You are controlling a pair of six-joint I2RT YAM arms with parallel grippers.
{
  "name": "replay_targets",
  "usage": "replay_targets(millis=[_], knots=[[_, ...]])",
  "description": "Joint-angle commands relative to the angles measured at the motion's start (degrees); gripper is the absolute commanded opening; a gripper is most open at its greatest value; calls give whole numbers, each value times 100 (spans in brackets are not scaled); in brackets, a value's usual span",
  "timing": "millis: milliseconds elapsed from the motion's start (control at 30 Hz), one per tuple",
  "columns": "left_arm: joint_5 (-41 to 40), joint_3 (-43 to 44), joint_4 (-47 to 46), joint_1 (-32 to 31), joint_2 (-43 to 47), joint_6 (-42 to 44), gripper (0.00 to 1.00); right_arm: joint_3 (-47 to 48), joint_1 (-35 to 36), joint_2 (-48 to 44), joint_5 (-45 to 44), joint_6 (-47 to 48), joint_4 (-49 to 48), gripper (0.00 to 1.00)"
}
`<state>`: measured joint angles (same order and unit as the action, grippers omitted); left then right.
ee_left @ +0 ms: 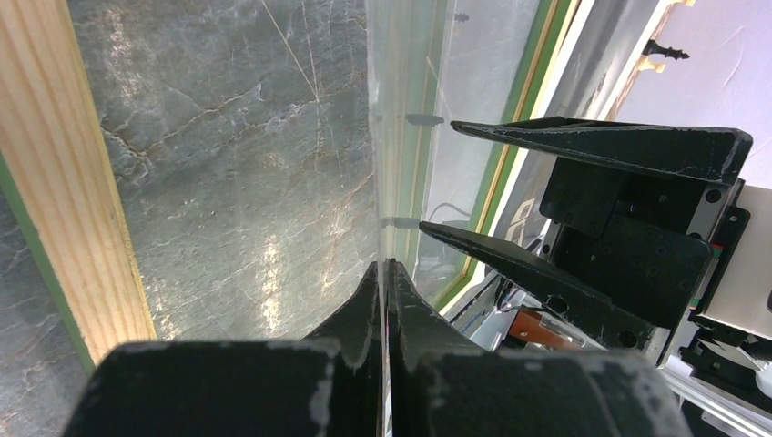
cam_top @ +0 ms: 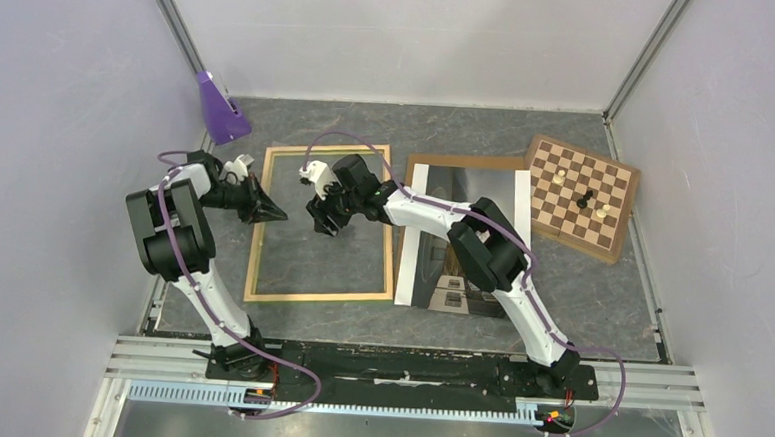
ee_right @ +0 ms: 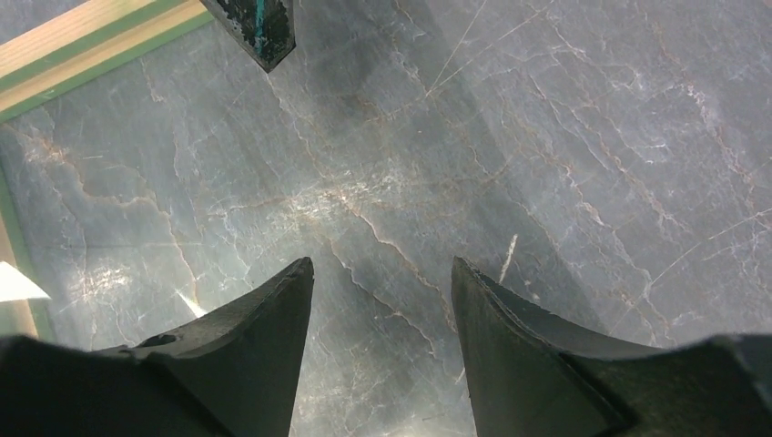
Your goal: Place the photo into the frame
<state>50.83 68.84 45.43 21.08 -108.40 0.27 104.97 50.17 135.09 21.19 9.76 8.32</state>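
The frame (cam_top: 258,242) lies flat at the table's middle left, pale wood face up, with a green edge showing in the wrist views (ee_left: 73,182) (ee_right: 82,45). The photo (cam_top: 431,236), dark with white strips, lies just right of it, partly under my right arm. My left gripper (cam_top: 282,215) (ee_left: 383,266) is just inside the frame's left rail, shut on the edge of a thin clear pane (ee_left: 405,118) that stands tilted over the opening. My right gripper (cam_top: 323,225) (ee_right: 382,264) hangs open over the frame's opening, nothing between its fingers (ee_left: 583,141).
A brown hardboard panel (cam_top: 467,162) shows under the photo's far end. At the right stands a chessboard (cam_top: 577,196) with a few pieces on it. A purple object (cam_top: 221,110) sits at the back left corner. Walls close in on three sides.
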Motion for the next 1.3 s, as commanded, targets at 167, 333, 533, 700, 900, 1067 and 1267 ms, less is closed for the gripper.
replay_targets(millis=[167,333,533,700,900,1067,1267], knots=[[-133,9,-13,-69,-59,359,2,342,64,175,98,145,-118,61],[-237,-11,-65,-69,-37,364,2,375,72,254,74,175,-127,61],[-357,-2,-78,-71,-41,401,3,382,72,281,70,210,-144,61],[-431,-2,-78,-69,-32,435,6,404,80,284,55,235,-137,61],[-521,16,-78,-70,-41,460,11,384,82,268,8,298,-133,61],[-548,18,-83,-74,-44,475,17,349,79,264,-33,341,-114,61],[-563,16,-78,-74,-69,475,29,245,80,238,-117,382,-119,61]])
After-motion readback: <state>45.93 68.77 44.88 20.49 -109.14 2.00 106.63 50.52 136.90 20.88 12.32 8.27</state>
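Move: The left hand still pinches the clear pane by its left side; the middle of the frame it is going into lies about 8 cm to this hand's right, 1 cm back and 5 cm below. The frame's left bar is some 5 cm to the hand's left, its right bar about 22 cm to the right, both level with the hand. From the right hand, open over the pane, the frame's middle is level fore and aft, in line sideways, and roughly 4 cm below. The left hand lowers the pane's left side about 1.5 cm towards the frame, easing less than 1 cm back to its left and tilting some 5 degrees, and late in the descent its fingers start to open, loosening the pinch with the pane's edge still between them. Meanwhile the right hand sinks less than 1 cm and shifts slightly left, then holds there with its fingers still parted, both tips seeming to rest on the pane's upper face over the middle of the frame. ##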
